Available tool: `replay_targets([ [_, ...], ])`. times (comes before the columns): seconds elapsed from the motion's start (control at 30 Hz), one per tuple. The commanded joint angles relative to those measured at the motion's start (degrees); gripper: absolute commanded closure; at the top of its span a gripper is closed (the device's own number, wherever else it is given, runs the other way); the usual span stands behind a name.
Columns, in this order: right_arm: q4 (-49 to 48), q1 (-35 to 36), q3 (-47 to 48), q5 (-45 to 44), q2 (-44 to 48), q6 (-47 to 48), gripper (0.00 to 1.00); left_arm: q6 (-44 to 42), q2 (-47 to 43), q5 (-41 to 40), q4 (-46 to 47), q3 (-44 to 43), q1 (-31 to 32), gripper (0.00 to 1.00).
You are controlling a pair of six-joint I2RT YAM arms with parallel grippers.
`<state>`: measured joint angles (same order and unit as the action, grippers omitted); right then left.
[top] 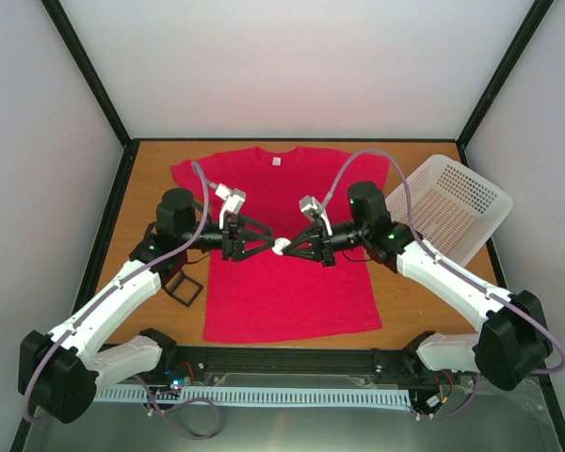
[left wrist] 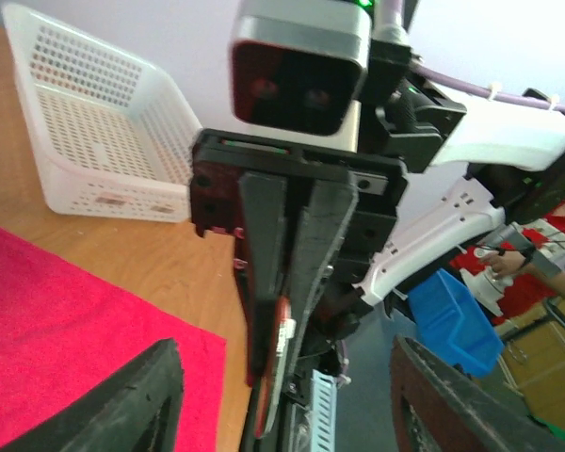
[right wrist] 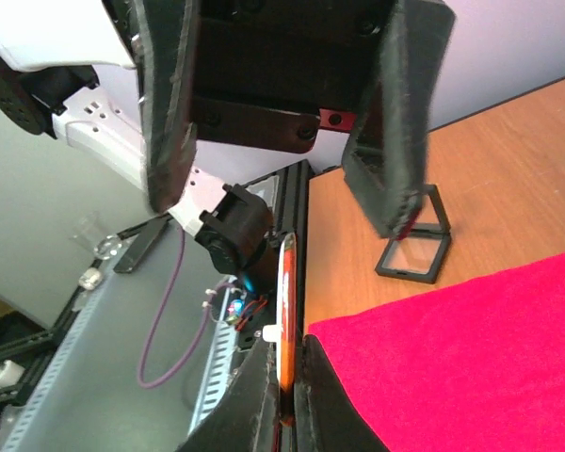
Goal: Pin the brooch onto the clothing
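Note:
The clothing, a crimson T-shirt (top: 292, 282), lies flat on the table and also shows as red cloth (right wrist: 471, 358) in the right wrist view. Above its middle the two grippers meet tip to tip. My right gripper (top: 298, 247) (right wrist: 287, 367) is shut on the brooch (top: 281, 247) (right wrist: 286, 301), a small pale disc with an orange-brown rim, seen edge-on. My left gripper (top: 262, 245) (left wrist: 287, 410) is open. Its fingers (left wrist: 122, 405) stand wide apart on either side of the right gripper's tips and the brooch (left wrist: 281, 350), without touching them.
A small black frame-like case (top: 184, 285) (right wrist: 414, 247) stands on the wood left of the shirt. A white perforated basket (top: 452, 202) (left wrist: 94, 132) sits tilted at the right edge. Black rails border the table.

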<state>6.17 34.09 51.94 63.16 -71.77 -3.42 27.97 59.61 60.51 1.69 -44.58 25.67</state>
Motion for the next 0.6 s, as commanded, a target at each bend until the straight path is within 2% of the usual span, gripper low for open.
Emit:
replay_targets([
  [0.0, 0.7, -0.4, 2.7, 4.5, -2.3, -1.8, 0.97, -4.6, -1.0, 3.5, -0.6, -1.9, 1.5, 0.42],
  [0.1, -0.3, -0.5, 2.7, 4.2, -1.8, -2.4, 0.97, -6.0, -0.4, 4.1, -2.3, -2.1, 1.7, 0.47],
  [0.2, 0.5, -0.5, 3.4, 4.2, -1.9, -2.0, 0.97, -7.5, 1.4, 4.5, -4.4, -3.6, 1.9, 0.6],
  [0.33, 1.0, -0.5, 3.8, 4.2, -1.9, -1.7, 0.97, -8.2, 3.4, 4.8, -5.7, -5.2, 2.4, 0.66],
  [0.47, 1.5, -0.5, 3.8, 3.3, -1.4, -1.1, 0.97, -8.7, 4.3, 4.6, -6.3, -6.2, 2.8, 0.83],
  [0.53, 1.4, -0.5, 3.7, 2.8, -1.0, -1.1, 0.97, -9.3, 4.3, 3.8, -7.4, -6.6, 2.8, 0.96],
  [0.57, 1.7, -0.4, 3.8, 1.7, -0.8, -1.2, 0.96, -9.4, 4.1, 3.2, -7.5, -6.7, 2.8, 0.99],
])
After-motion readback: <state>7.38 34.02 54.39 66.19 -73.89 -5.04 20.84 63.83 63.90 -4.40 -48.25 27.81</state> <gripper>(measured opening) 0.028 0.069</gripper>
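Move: Just off the left fingertips, about 3 cm to the left hand's right, 1 cm back and 1 cm lower, the brooch stands edge-on. The spread T-shirt's middle lies some 25 cm below that hand, about 10 cm ahead and 4 cm right, and the open black case about 21 cm to its left, level fore and aft, 26 cm below. The right hand already holds the brooch, its middle about 1 cm to that hand's left. Closing its half-open fingers nearly shut, the left hand pinches the free edge of the brooch in mid-air. It first eases back about 1.5 cm, then works a little right and down towards the right fingertips, turning about 5 degrees clockwise. The right hand stays nearly in place, keeping its own shut grip and presenting the brooch. ##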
